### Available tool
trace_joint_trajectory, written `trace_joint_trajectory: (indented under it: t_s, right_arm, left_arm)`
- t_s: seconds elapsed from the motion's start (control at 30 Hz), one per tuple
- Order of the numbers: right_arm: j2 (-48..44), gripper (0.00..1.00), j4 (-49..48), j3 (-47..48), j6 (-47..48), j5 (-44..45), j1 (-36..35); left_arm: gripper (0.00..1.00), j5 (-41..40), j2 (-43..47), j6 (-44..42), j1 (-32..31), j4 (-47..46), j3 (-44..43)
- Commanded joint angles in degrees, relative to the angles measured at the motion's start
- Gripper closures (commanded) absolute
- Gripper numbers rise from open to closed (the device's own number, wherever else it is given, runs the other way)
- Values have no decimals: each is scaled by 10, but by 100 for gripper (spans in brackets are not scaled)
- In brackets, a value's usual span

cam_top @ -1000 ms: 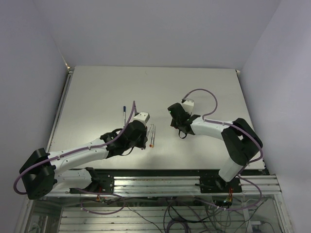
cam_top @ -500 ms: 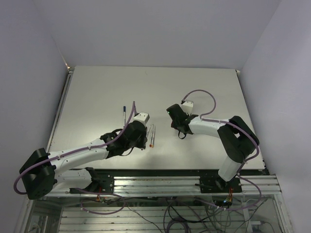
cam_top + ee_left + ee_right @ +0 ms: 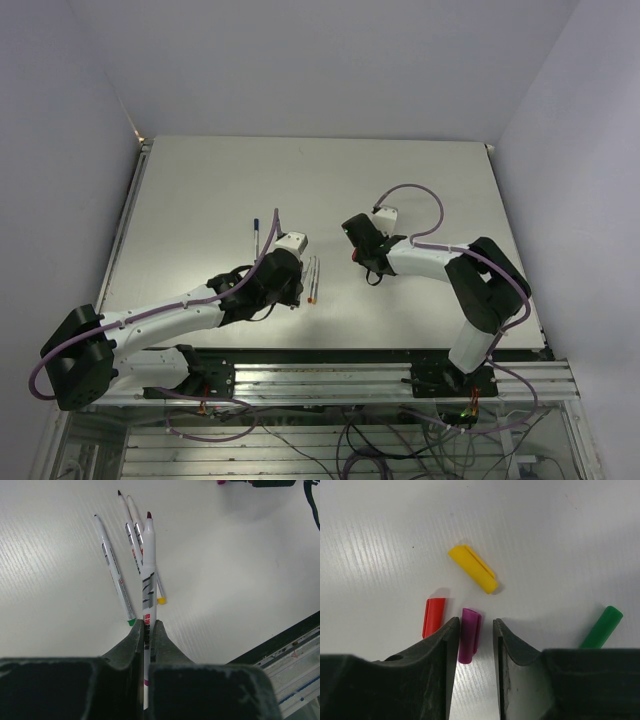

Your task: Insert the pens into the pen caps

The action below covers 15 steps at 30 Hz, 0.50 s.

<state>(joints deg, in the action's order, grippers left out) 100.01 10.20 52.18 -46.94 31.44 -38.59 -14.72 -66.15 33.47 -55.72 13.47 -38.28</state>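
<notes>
My left gripper (image 3: 147, 626) is shut on a grey-white pen (image 3: 148, 575) whose dark tip points away, held above the table. Three more pens lie under it: one with a green end (image 3: 114, 570), two side by side (image 3: 134, 535). In the top view the left gripper (image 3: 290, 290) sits beside these pens (image 3: 313, 278). My right gripper (image 3: 476, 625) is low over the caps and open. The purple cap (image 3: 469, 635) lies between its jaws against the left finger, with a gap to the right finger. Red cap (image 3: 434, 616), yellow cap (image 3: 473, 568) and green cap (image 3: 601, 628) lie around it.
A further pen with a blue end (image 3: 256, 236) lies alone, left of the left gripper. The table's near edge and metal rail (image 3: 295, 640) run close to the held pen. The right gripper (image 3: 357, 250) is right of the loose pens.
The right gripper has shifted slightly left and away, and its jaws have narrowed around the purple cap. The left arm and its pen have not moved.
</notes>
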Motion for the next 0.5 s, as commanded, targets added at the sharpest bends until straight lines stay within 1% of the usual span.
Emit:
trace_joint_trajectory:
  t_s: [0.0,0.2,0.27,0.3,0.37,0.47]
  right_arm:
    - [15,69,24,-3,-9,-14,2]
    - [9,72,33,-19,-23,-36,0]
    - [8,75,33,-28,-27,-41,0]
    - [8,80,31,-32,-28,-43,0]
    - [9,100,32,-35,-31,-43,0]
    - [14,100,42,-32,-33,-42,0]
  left_arm:
    - [93,7,1,5,-4,-18,-2]
    - [93,3,3,5,-4,-16,-4]
    - [93,3,3,5,-4,-15,-4]
    - [93,2,3,5,-4,-15,-4]
    - [93,3,2,5,-4,-15,-4]
    - [93,4,1,7,-4,-16,-4]
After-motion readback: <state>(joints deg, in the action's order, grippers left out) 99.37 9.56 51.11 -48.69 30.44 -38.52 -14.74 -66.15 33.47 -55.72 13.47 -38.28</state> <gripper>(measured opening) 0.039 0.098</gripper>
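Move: The purple pen cap lies on the table right at the right hand's fingertips, between the open fingers and nearer the left one. The red cap is about 3 cm left and 1 cm ahead of the hand, the yellow cap some 4 cm ahead and 1 cm right, the green cap about 10 cm right and 2 cm back. From the left hand the purple cap lies roughly 13 cm ahead, 21 cm right and 9 cm lower. The right hand stays down at the table over the purple pen cap, easing back by no more than about half a centimetre, while its fingers close from about a third open to nearly shut and pinch the cap between their tips from its left and right sides. It neither lifts nor turns the wrist noticeably, and the left hand holds still, keeping its grip on the uncapped pen. ##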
